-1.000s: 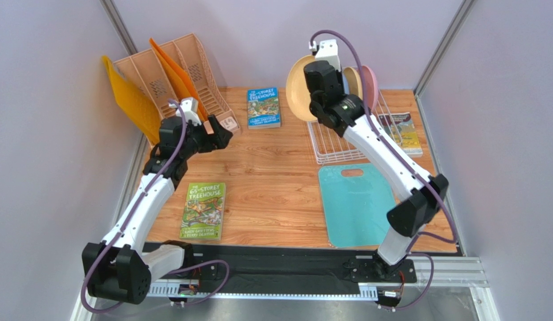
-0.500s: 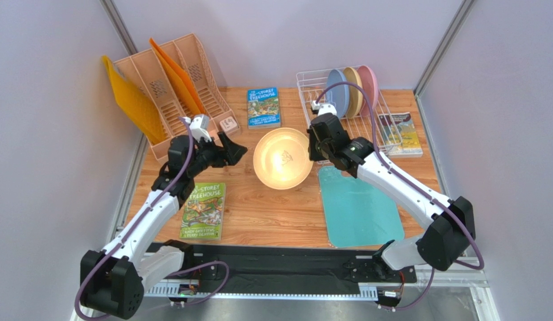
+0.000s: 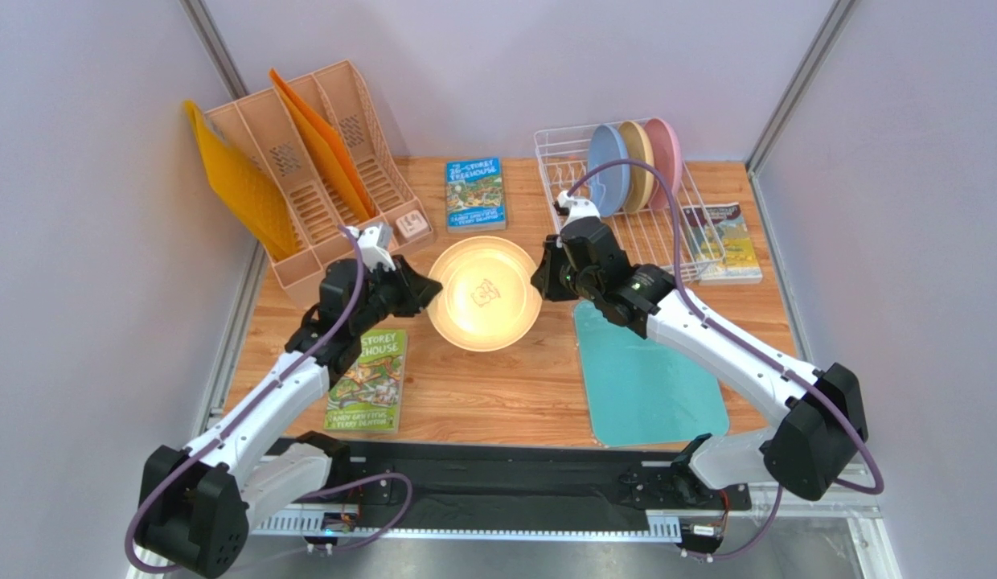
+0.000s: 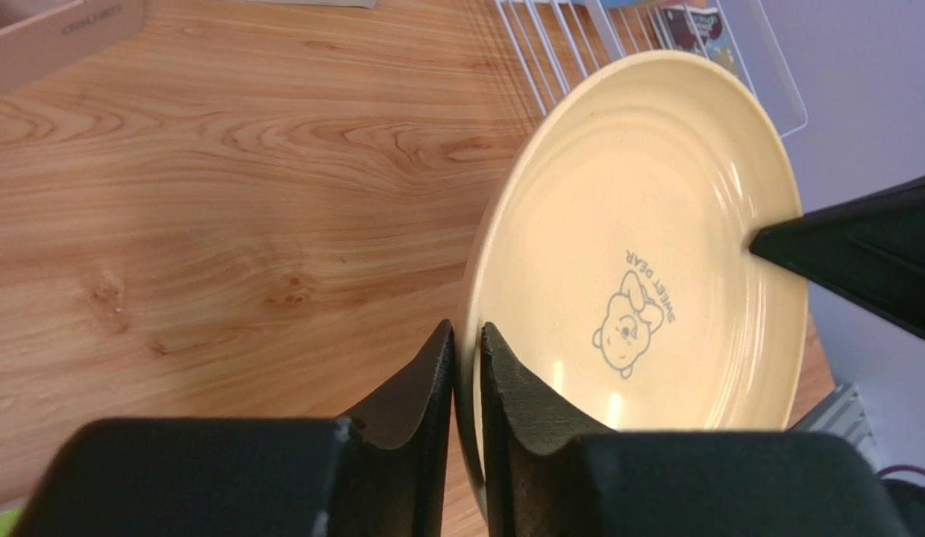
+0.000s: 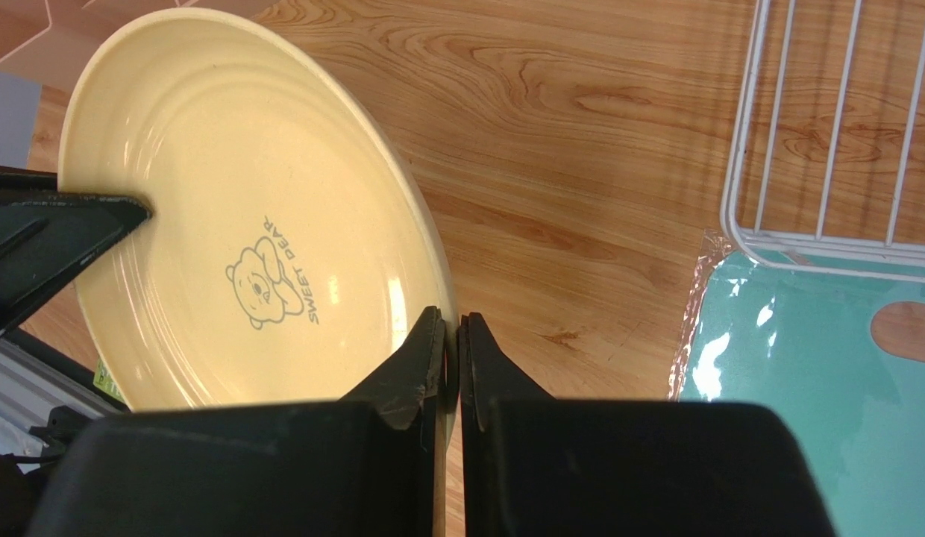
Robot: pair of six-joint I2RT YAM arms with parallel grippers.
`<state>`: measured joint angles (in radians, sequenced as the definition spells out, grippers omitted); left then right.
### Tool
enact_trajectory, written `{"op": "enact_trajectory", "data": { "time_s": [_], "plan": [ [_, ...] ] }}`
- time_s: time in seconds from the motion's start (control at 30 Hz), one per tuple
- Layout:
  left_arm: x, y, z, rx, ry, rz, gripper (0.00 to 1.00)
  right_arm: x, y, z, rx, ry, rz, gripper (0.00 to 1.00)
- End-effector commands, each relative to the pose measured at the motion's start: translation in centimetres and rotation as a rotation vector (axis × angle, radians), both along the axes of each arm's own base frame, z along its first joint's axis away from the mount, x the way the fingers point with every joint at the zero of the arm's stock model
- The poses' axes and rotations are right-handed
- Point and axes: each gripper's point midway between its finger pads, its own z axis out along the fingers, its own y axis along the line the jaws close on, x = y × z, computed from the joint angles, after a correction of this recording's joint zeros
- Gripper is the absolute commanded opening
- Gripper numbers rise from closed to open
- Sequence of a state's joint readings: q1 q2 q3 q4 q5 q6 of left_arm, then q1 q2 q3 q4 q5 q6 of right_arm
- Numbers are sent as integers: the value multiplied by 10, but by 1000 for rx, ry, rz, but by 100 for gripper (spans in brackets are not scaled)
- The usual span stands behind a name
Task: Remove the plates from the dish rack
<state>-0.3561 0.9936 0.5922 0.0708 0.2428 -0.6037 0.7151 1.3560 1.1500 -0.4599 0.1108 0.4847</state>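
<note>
A cream-yellow plate (image 3: 483, 293) with a small bear mark hangs tilted over the middle of the table, gripped from both sides. My left gripper (image 3: 421, 290) is shut on its left rim; the left wrist view shows the rim pinched between the fingers (image 4: 465, 332). My right gripper (image 3: 547, 280) is shut on the opposite rim (image 5: 451, 319). The white wire dish rack (image 3: 676, 223) stands at the back right. Upright in it are a light blue plate (image 3: 609, 169), a cream plate (image 3: 636, 163) and a pink plate (image 3: 668, 151).
A peach file organizer (image 3: 310, 157) with orange folders (image 3: 232, 169) stands at the back left. Books lie at the back centre (image 3: 474, 193), front left (image 3: 368, 380) and right of the rack (image 3: 723, 241). A teal cutting board (image 3: 642, 368) lies front right.
The right arm carried the cream-yellow plate from above the rack down to the table's middle. The left gripper moved right to the plate and closed on its left rim.
</note>
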Motion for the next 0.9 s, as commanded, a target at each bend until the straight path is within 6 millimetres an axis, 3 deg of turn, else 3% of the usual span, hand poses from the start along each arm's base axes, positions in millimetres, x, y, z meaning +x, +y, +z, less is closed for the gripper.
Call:
{"op": "enact_trajectory", "data": {
  "time_s": [0.0,0.03,0.17,0.23,0.37,0.47,0.67,0.87],
  "plan": [
    [5,6,6,19,-26,49,8,4,7,32,103,-74,-11,0],
    [4,7,4,25,-20,53,0,5,7,31,99,-73,-15,1],
    [5,13,-2,59,-8,80,0,8,0,23,55,-67,-48,9],
    [5,16,-7,76,2,90,0,9,-4,21,39,-70,-57,19],
    [8,18,-21,105,30,99,0,14,-18,15,-34,-85,-103,62],
    [12,17,-35,116,52,100,0,19,-31,13,-98,-108,-146,71],
    [21,11,-72,138,126,86,0,31,-54,13,-154,-119,-204,76],
    [35,12,-104,200,181,101,0,60,-88,26,-157,-128,-287,77]
  ]
}}
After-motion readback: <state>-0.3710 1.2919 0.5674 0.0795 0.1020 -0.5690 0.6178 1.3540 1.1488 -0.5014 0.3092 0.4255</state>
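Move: The yellow plate hangs between the grippers, about level with both. Its middle is roughly 8 cm to the right of the left hand and 9 cm to the left and 1 cm back of the right hand. The green book lies some 15 cm left of the left hand, 8 cm back and 18 cm below. From the right hand, the dish rack's middle is about 22 cm ahead, 19 cm right and 14 cm below, and the teal board some 22 cm right, 7 cm back and 19 cm below. Holding nearly still at first, the left hand finishes closing on the plate's left rim, drifts slightly left, then lowers the plate about 11 cm towards the table, its fingers tipping some 15 degrees further down. The right hand waits, opens to let go of the right rim, and withdraws about 7 cm right and a little forward, towards the dish rack, turning slightly clockwise. ##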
